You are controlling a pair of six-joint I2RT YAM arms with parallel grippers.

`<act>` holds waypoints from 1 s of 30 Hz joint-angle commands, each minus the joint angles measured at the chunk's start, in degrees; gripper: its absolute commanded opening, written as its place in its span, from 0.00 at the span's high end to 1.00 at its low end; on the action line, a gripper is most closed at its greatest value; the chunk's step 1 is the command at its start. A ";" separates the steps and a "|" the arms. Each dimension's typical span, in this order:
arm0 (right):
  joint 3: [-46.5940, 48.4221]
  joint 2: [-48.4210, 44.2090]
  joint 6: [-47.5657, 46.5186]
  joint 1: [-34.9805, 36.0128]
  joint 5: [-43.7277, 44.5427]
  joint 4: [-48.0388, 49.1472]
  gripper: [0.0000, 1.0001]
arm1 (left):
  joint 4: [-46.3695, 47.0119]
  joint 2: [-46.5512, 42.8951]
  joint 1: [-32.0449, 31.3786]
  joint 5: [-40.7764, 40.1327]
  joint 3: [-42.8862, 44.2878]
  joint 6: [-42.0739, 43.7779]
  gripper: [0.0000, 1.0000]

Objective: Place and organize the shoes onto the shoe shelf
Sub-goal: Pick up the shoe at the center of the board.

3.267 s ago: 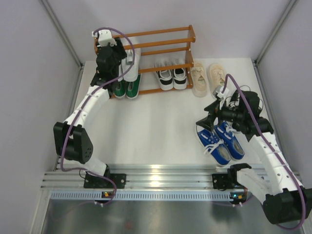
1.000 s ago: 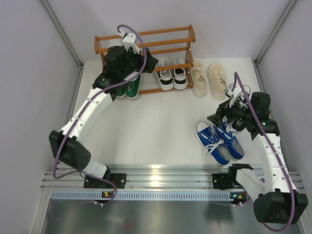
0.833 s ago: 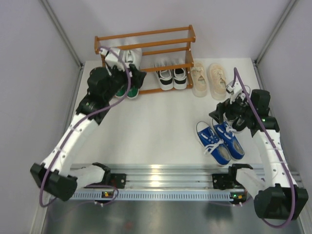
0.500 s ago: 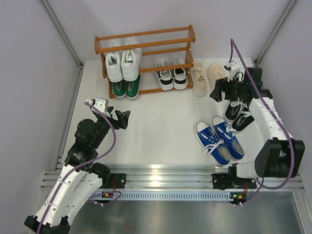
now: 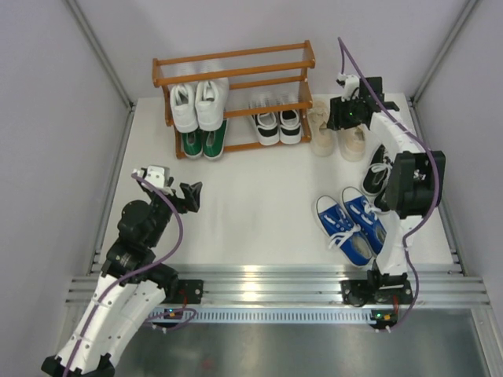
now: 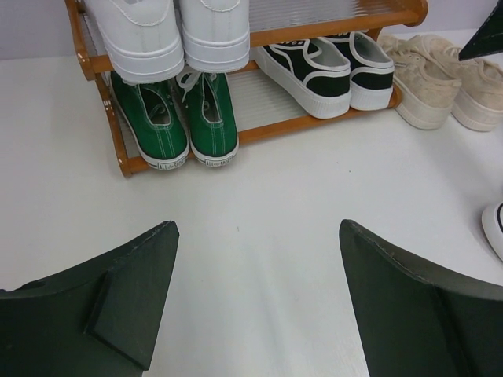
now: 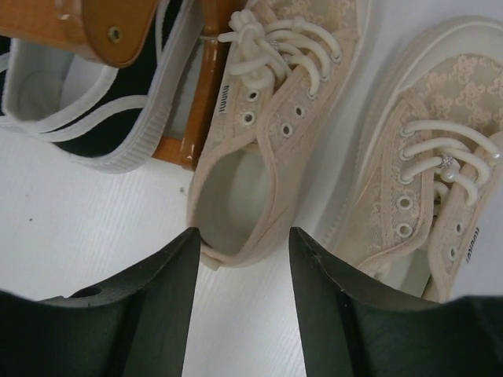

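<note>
The shoe shelf point(image 5: 267, 52) stands at the back with a white pair point(image 5: 196, 106) on its middle tier, and below it a green pair point(image 5: 203, 143) and a black-and-white pair point(image 5: 277, 126). A beige pair point(image 5: 336, 129) lies on the table right of the shelf. My right gripper point(image 5: 339, 118) hovers over it, jaws partly apart and open, its fingertips flanking the heel of the left beige shoe point(image 7: 271, 133) without pinching it. A blue pair point(image 5: 355, 226) sits near right, and the black canvas pair point(image 5: 379, 177) is partly hidden by the right arm. My left gripper point(image 5: 191, 196) is wide open over bare table.
The shelf's corner post point(image 7: 204, 94) stands close to the left of the right gripper point(image 7: 244, 233). Grey walls close in the table on three sides. A metal rail point(image 5: 259, 283) runs along the near edge. Bare table lies under the left gripper point(image 6: 258, 236).
The left arm pulled back from the shelf to the near left, leaving the white pair on the middle tier. The right arm swung from the black shoes to the beige pair, jaws narrowing.
</note>
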 commanded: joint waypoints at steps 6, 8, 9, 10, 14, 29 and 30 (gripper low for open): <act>8.82 7.87 -0.21 1.11 6.93 -1.49 0.52 | 0.81 0.68 0.11 -1.50 -0.08 1.27 0.12; 9.44 9.28 -0.12 1.55 7.55 -1.40 0.52 | 0.81 0.94 0.11 -1.59 -0.08 1.18 0.12; 10.23 10.59 -0.03 1.73 7.72 -1.40 0.52 | 0.81 1.12 0.11 -1.50 -0.08 1.27 0.12; 10.67 11.30 0.14 1.90 7.72 -1.58 0.52 | 0.81 1.03 0.11 -1.59 0.01 1.36 0.12; 12.61 14.73 0.50 2.43 10.01 -2.37 0.56 | 0.81 1.21 0.11 -1.76 -0.08 1.45 0.12; -10.58 -12.91 3.22 -1.35 5.53 9.58 1.00 | 0.81 0.77 0.11 -1.06 0.01 1.45 0.12; -11.64 -14.60 3.40 -1.52 5.27 9.67 1.00 | 0.89 0.68 0.11 -1.06 -0.08 1.45 0.12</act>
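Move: The near-rack beige shoe, heel towards the robot, lies about 7 cm ahead of the right hand, 4 cm left and 11 cm below; its mate is level with it and some 10 cm to its right. The shelf's right end is about 10 cm ahead of this hand and 9 cm left, the nearer black shoe 10 cm back and 14 cm right. From the left hand, the near-rack beige shoe is some 34 cm ahead, 43 cm right and 22 cm lower. The right hand, fingers about half open, sinks some 8 cm and edges about 4 cm forward onto the near-rack beige shoe, then shuts completely and pinches the right side of its collar behind the laces. Keeping that pinch, it pulls back about 6 cm towards the robot and a little right while rising 3 to 4 cm, the wrist turning only slightly clockwise. ##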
